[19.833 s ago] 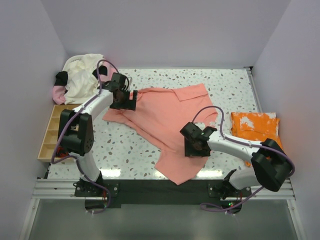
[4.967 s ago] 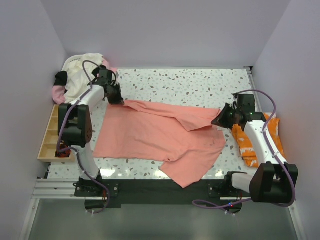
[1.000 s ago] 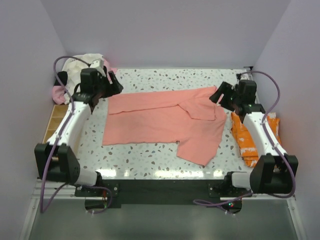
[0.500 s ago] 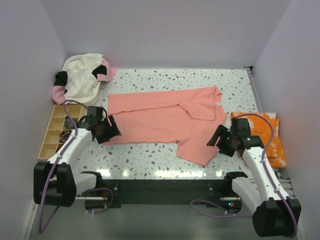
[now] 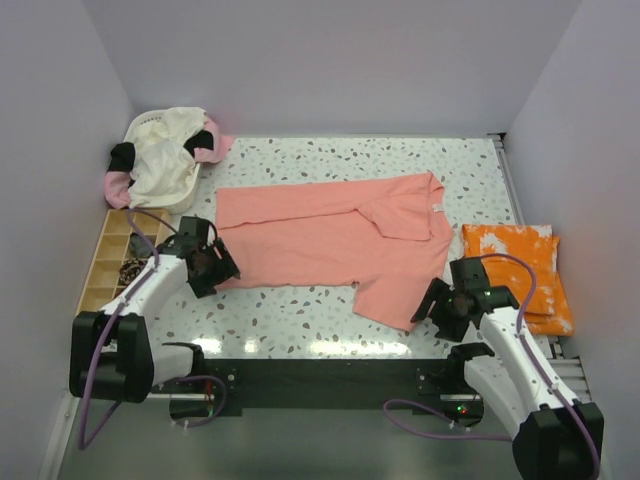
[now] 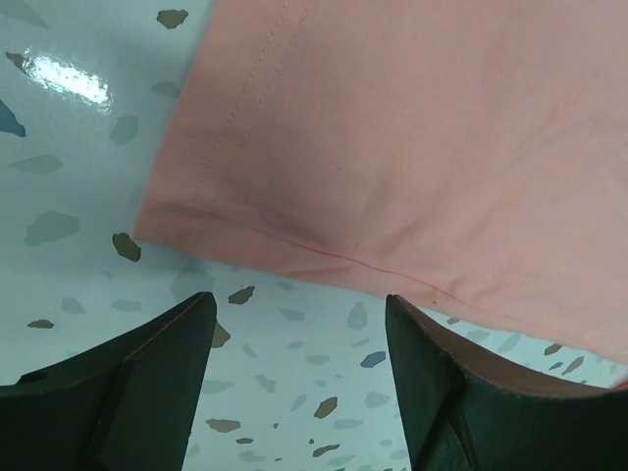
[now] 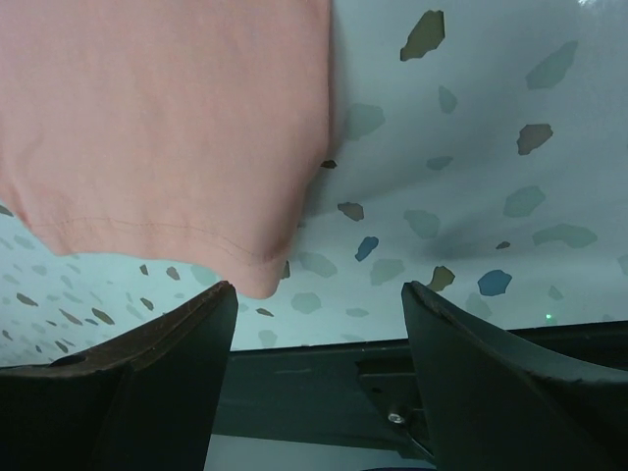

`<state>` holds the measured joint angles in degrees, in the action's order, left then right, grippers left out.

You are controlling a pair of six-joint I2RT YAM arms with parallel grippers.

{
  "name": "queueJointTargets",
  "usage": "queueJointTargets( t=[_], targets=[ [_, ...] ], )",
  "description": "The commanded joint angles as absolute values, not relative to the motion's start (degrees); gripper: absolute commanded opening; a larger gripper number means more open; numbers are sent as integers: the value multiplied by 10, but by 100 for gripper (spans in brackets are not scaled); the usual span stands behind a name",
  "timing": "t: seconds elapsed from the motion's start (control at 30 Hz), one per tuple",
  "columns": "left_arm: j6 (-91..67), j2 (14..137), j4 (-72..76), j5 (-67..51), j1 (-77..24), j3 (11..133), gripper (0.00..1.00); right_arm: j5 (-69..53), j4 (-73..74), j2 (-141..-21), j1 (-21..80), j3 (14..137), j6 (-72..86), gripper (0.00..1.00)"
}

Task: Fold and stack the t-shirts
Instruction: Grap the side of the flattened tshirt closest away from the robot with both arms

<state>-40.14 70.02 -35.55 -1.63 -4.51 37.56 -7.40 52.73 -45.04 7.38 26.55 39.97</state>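
Note:
A salmon-pink t-shirt [image 5: 330, 235] lies across the middle of the table with its far side folded over, its white neck label [image 5: 437, 204] at the right. My left gripper [image 5: 213, 270] is open just off the shirt's near left corner [image 6: 157, 221]; the hem shows between its fingers [image 6: 147, 383]. My right gripper [image 5: 438, 305] is open beside the shirt's near right corner [image 7: 250, 280], above the table's front edge. An orange t-shirt with white splotches [image 5: 515, 265] lies folded at the right. Cream and pink shirts [image 5: 165, 155] are heaped at the back left.
A white basket [image 5: 150, 125] holds the heap at the back left corner. A wooden compartment tray [image 5: 110, 255] sits along the left edge. The black front rail [image 7: 324, 392] runs just below my right gripper. Walls close the table on three sides.
Both arms have pulled back from the shirt's far corners to its near corners over the last second. The shirt now lies flat and still, released by both grippers.

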Motion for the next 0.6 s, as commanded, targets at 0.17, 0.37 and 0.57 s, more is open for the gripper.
queueJointTargets(
  t=[0.17, 0.37, 0.57],
  targets=[
    [-428, 761, -278, -33, -41, 345, 70, -92, 440, -492, 83, 243, 430, 71],
    [-425, 785, -237, -49, -40, 334, 54, -98, 394, -528, 86, 241, 435, 65],
    [-421, 787, -225, -57, -40, 330, 26, -108, 351, -556, 90, 236, 441, 24]
  ],
)
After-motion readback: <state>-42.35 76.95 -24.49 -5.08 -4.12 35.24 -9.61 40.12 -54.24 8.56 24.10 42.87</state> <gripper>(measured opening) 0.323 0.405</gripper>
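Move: The t-shirt's near edge, a little in from its left corner, lies about 2 cm ahead of the left hand, 1 cm to its right and 3 cm below; the wooden tray stands some 21 cm to this hand's left and 5 cm farther out. For the right hand, the outer edge of the near sleeve is roughly 3 cm ahead, 2 cm left and 3 cm below, with the folded orange cloth about 19 cm to its right and 10 cm ahead. Both hands pinch the t-shirt: the left gathers the near edge between its fingertips, the right the sleeve close to its tip, their open fingers closing to less than half and just over half of where they were. Each first sinks about 2 cm, then eases forward and inward over the cloth, some 2 to 3 cm in all, the wrists hardly turning. ##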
